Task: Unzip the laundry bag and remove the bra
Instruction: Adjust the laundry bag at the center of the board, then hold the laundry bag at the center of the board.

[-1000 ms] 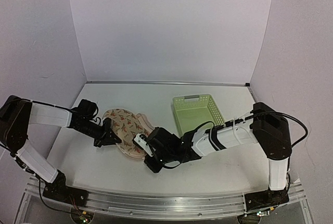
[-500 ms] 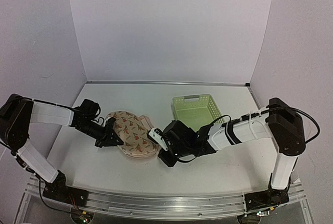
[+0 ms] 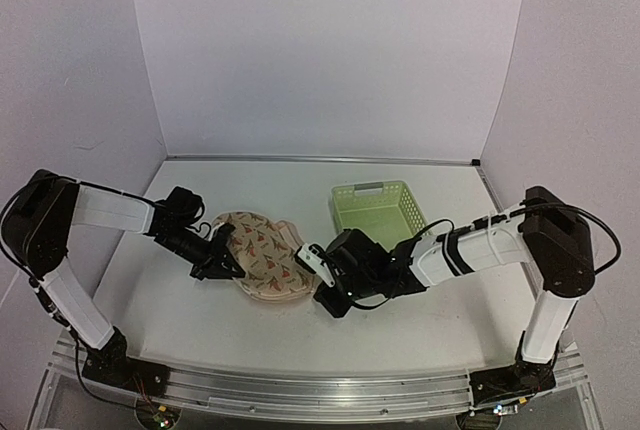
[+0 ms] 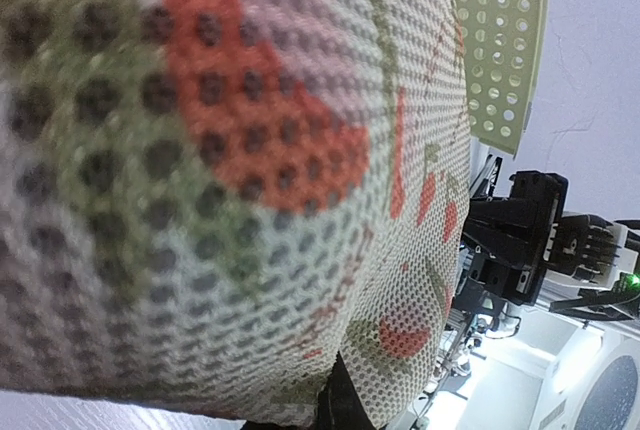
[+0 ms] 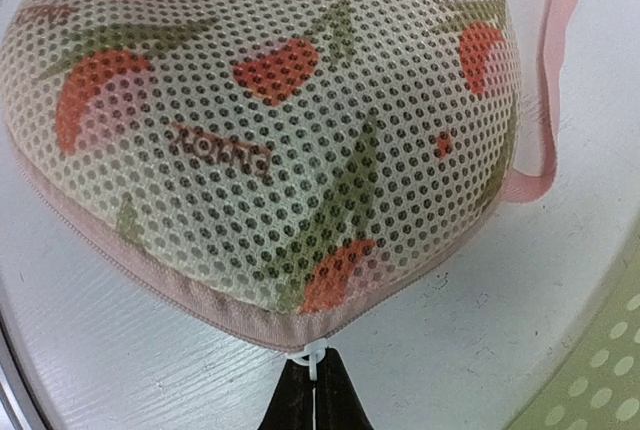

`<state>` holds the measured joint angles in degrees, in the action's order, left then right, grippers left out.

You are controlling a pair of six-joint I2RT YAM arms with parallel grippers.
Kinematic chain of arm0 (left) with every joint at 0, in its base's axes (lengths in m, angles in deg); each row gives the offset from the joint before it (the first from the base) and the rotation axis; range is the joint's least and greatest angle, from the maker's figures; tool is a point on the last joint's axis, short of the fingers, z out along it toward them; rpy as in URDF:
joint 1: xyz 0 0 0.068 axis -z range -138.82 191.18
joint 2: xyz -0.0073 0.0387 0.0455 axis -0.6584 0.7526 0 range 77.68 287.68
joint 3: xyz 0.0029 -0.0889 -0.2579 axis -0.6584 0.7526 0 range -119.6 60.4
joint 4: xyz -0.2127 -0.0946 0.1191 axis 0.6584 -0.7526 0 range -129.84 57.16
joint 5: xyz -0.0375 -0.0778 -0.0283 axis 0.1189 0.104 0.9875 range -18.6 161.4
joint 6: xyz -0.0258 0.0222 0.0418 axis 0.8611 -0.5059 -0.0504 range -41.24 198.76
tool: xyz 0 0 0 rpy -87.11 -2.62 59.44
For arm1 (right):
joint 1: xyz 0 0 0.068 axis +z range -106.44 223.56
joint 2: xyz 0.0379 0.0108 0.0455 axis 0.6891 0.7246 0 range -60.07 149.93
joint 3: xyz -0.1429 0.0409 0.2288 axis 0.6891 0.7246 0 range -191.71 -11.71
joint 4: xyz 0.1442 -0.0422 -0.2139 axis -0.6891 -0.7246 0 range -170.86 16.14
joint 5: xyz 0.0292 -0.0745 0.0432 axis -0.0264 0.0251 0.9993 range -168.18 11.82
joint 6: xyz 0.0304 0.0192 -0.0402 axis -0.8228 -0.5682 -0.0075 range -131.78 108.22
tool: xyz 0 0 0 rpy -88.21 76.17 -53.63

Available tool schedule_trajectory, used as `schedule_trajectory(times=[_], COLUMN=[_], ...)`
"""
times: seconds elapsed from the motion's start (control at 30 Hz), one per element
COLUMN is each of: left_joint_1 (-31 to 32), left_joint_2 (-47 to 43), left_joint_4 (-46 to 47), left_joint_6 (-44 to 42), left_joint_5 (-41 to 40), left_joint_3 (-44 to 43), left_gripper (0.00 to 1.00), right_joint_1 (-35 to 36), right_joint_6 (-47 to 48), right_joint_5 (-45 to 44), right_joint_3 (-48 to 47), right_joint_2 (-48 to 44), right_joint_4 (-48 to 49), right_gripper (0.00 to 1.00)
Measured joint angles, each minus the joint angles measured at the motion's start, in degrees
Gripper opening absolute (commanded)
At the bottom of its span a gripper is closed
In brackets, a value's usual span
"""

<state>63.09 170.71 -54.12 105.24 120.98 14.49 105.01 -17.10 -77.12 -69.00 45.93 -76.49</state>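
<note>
The laundry bag lies domed side up on the white table, cream mesh with red-and-green motifs and a pink zipped rim. My right gripper is at its right end. In the right wrist view it is shut on the white zip pull at the bag's near rim. My left gripper is at the bag's left end. Its dark fingers are shut on the mesh, which fills that view. The bra is hidden. A pink strap loop hangs from the bag's side.
A pale green slatted basket stands right of the bag, close behind my right arm; its perforated wall shows in both wrist views. White walls close the table at the back and sides.
My right gripper has slid to the right round the bag's near rim with the zip pull. The bag and my left gripper have shifted slightly right.
</note>
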Motion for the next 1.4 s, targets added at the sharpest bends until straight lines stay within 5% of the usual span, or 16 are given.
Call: schedule_trajectory(times=[0.6, 1.1, 1.4], left_joint_1=[0.4, -1.6, -3.7], left_joint_2=[11.9, 10.7, -3.0], left_joint_4=[-8.5, -12.9, -13.7], left_joint_6=[-2.7, 0.8, 5.2], left_joint_5=[-3.9, -22.0, -23.7], left_joint_3=[-16.1, -20.8, -16.6], left_gripper=[0.03, 0.53, 0.67], right_joint_1=[3.5, 4.8, 4.9], right_joint_6=[-4.1, -10.5, -13.1], right_joint_5=[1.1, 1.3, 2.4], right_joint_3=[-2.2, -18.8, -28.1], right_joint_2=[-1.5, 12.2, 17.7], right_joint_4=[-1.2, -10.0, -13.9], right_gripper=[0.0, 0.0, 0.0])
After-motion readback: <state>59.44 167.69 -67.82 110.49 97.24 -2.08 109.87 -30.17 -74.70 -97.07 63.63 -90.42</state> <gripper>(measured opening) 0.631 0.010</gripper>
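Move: The laundry bag is held at both ends: its middle lies about 3 cm ahead of the left hand and 5 cm to its right, and about 7 cm ahead of the right hand and 9 cm to its left. The bag's pink strap loop stands some 12 cm ahead of the right hand and 4 cm to its left. The green basket's middle is roughly 12 cm ahead and 14 cm to the right of the right hand. Everything lies near hand height. The left hand, gripping the bag's left edge, pushes forward nearly 10 cm, drifting slightly right and dipping, then opens wide, lets go and backs off to the left and upward, its fingers tipping about 20 degrees steeper. The right hand keeps its pinch on the white zip-pull end, first lifting about 2 cm and easing back as much, then dragging that end left some 10 cm across the front of the board while sinking again, the fingertips tilting about 10 degrees back towards the base. ##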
